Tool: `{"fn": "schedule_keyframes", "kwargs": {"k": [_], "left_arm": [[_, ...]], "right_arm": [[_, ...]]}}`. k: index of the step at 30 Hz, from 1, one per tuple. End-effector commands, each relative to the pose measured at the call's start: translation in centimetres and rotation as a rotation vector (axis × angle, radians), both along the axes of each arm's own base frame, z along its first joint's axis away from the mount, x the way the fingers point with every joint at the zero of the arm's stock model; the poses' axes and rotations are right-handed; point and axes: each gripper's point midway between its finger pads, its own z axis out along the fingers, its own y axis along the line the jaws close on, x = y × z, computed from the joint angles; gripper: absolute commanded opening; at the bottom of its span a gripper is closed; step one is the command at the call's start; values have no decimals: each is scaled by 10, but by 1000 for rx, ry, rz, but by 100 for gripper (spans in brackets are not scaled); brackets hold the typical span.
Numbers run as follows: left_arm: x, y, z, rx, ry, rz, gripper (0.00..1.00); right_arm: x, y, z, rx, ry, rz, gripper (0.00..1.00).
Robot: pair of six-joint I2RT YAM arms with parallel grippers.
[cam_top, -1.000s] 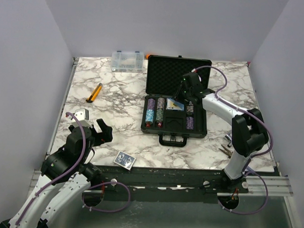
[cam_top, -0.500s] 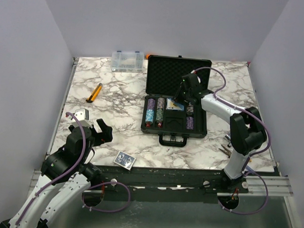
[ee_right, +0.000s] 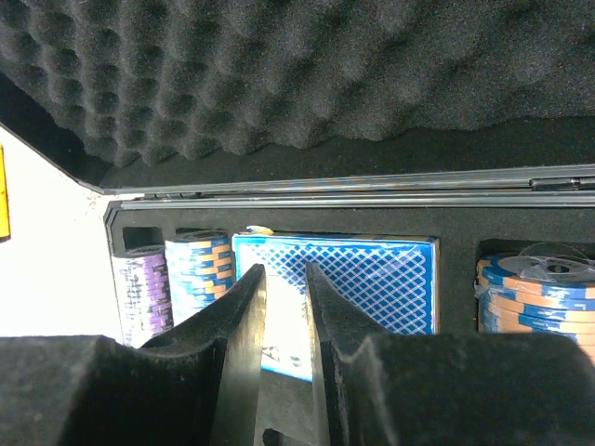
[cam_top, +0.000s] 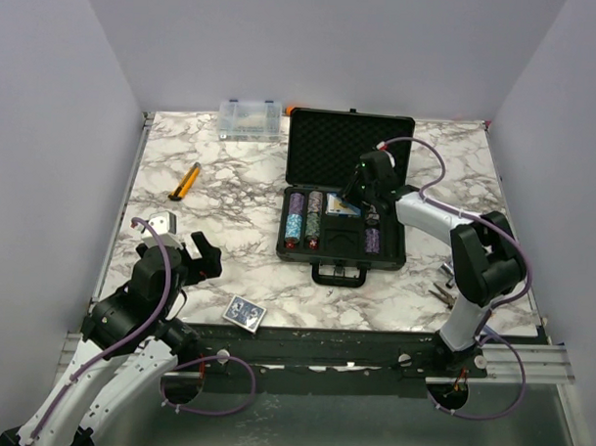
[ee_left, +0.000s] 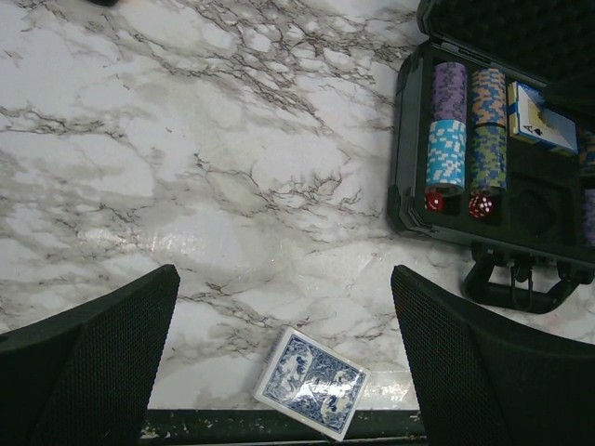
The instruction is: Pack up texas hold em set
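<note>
The black case [cam_top: 396, 248] lies open at mid-table, its foam-lined lid [cam_top: 350, 142] standing up behind. Chip stacks [cam_top: 296, 215] [ee_left: 447, 130] and two red dice [ee_left: 435, 201] fill the left slots. A blue-white card deck [cam_top: 343, 207] [ee_right: 372, 279] rests tilted in the middle slot. My right gripper [cam_top: 363, 191] [ee_right: 284, 269] hovers right over that deck, jaws a narrow gap apart with nothing between them. A second deck [cam_top: 244, 312] [ee_left: 312, 381] lies on the marble at the near edge. My left gripper [cam_top: 180, 237] [ee_left: 284, 274] hangs wide open behind it, to the left.
A small clear plastic box [cam_top: 250, 120] sits at the back, left of the lid. An orange-handled tool [cam_top: 186, 181] lies on the left of the table. Pliers [cam_top: 443, 290] lie right of the case near the right arm's base. The case handle [ee_left: 516, 283] points toward me.
The right gripper has hardly moved above the deck in the tray. The left arm has stayed still.
</note>
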Motion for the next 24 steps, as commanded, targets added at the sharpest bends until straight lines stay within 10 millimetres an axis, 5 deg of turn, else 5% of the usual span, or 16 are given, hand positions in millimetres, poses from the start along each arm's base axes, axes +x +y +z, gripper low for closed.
{"fn": "schedule_keyframes", "kwargs": {"k": [1, 15, 20, 24], "left_arm": [[0, -4, -3, 5, 9, -23, 95], [0, -5, -3, 2, 6, -33, 95], [0, -5, -3, 1, 5, -33, 95], [0, -7, -4, 3, 12, -38, 95]], "right_arm": [[-45, -29, -61, -152, 200, 9, 28], [-17, -19, 46, -145, -32, 66, 27], [-26, -15, 51, -122, -23, 88, 26], [-40, -16, 33, -110, 22, 95, 27]]}}
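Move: The right hand's fingertips are at the card deck lying in the case; its middle is about 1 cm to their right, level ahead, and 1 cm below. The right orange chip stack stands about 9 cm to the hand's right, the left orange chip stack about 7 cm to its left, both level ahead. From the left hand the deck lies some 24 cm ahead, 35 cm to the right and 13 cm below. The right hand draws back about 2 cm, then rises roughly 5 cm off the card deck, fingers still narrowly open. ##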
